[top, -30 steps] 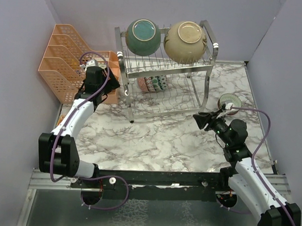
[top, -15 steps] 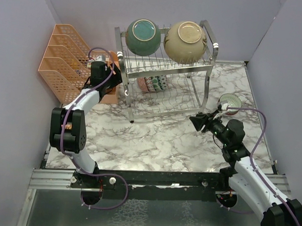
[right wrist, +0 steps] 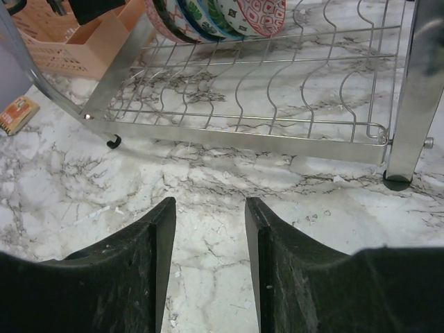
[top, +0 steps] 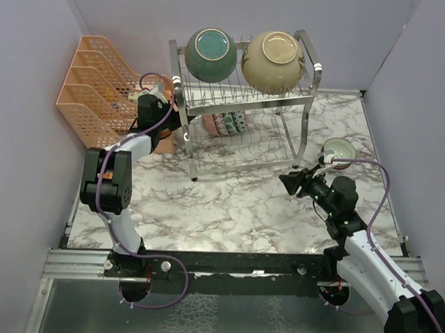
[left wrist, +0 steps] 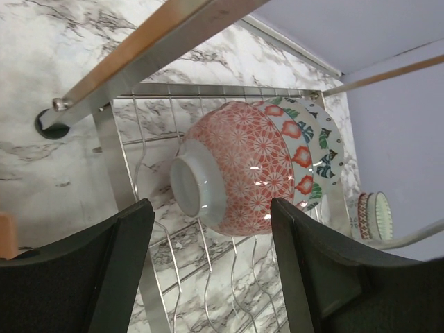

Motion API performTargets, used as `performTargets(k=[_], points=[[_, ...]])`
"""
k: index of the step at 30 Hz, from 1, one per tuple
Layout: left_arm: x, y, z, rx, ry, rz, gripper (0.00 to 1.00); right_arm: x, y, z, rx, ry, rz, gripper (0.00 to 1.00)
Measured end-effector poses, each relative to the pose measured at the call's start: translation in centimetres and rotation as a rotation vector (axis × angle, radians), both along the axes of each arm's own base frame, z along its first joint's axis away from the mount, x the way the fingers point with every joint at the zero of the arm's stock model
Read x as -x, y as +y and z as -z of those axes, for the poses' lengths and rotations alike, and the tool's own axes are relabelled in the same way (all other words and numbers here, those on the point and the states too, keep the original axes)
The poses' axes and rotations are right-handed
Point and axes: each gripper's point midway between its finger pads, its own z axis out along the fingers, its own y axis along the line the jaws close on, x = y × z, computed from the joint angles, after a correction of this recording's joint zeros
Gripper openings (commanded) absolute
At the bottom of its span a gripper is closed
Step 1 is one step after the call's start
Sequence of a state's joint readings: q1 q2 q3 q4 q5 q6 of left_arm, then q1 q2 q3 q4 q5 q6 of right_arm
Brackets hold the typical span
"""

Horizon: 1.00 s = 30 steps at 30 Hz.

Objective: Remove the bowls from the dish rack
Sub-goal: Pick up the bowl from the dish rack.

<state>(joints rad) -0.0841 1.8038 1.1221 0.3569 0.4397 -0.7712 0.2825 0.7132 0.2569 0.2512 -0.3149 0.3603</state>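
The dish rack [top: 243, 101] stands at the back of the table. Its top tier carries a teal bowl [top: 210, 54] and a cream bowl [top: 274, 61]. Several small patterned bowls [top: 225, 123] stand on edge on the lower tier. My left gripper [top: 171, 121] is at the rack's left end, open, its fingers pointing at a red patterned bowl [left wrist: 243, 166] that lies just beyond the fingertips [left wrist: 135, 222]. My right gripper [top: 286, 181] hovers open over the marble in front of the rack's right leg [right wrist: 409, 104], holding nothing. Another small bowl [top: 338, 151] sits on the table at the right.
An orange mesh organizer [top: 93, 89] stands at the back left, close behind my left arm. Purple walls close in the table on three sides. A small printed box [right wrist: 15, 114] lies on the marble left of the rack.
My left gripper has swung right from the orange organizer to the rack's lower tier, and its jaws have narrowed a little. My right gripper has crept slightly left.
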Motion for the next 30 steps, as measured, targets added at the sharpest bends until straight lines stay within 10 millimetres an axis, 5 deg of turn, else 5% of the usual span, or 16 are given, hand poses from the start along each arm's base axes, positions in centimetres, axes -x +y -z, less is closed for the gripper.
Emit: performTargets(k=[30], points=[[-0.7, -2.9, 1.6, 0.121, -0.044, 0.073, 0.94, 0.6, -1.2, 0.5, 0.051, 0.009, 0.046, 0.45]])
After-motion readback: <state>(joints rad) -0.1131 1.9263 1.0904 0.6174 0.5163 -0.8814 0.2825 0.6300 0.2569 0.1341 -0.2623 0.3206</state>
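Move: The pink patterned bowl, lying on its side at the near end of the stack on the rack's lower shelf, is about 8 cm to the left hand's right, 3 cm ahead and 5 cm lower. A red-flowered bowl is nested in it, some 4 cm farther right. The orange organizer's middle is about 20 cm left of the hand and 5 cm ahead. From the idle right hand the pink bowl lies roughly 24 cm ahead and 22 cm left. Rightward and slightly down, the left hand eases in at the rack's left side towards the pink bowl: a small shift right, a dip of nearly 2 cm with a slight push forward, then right again, about 3 cm in all. Its fingers spread from partly to almost fully open as the wrist rolls some 5 degrees, left side down; no clear touch shows. ##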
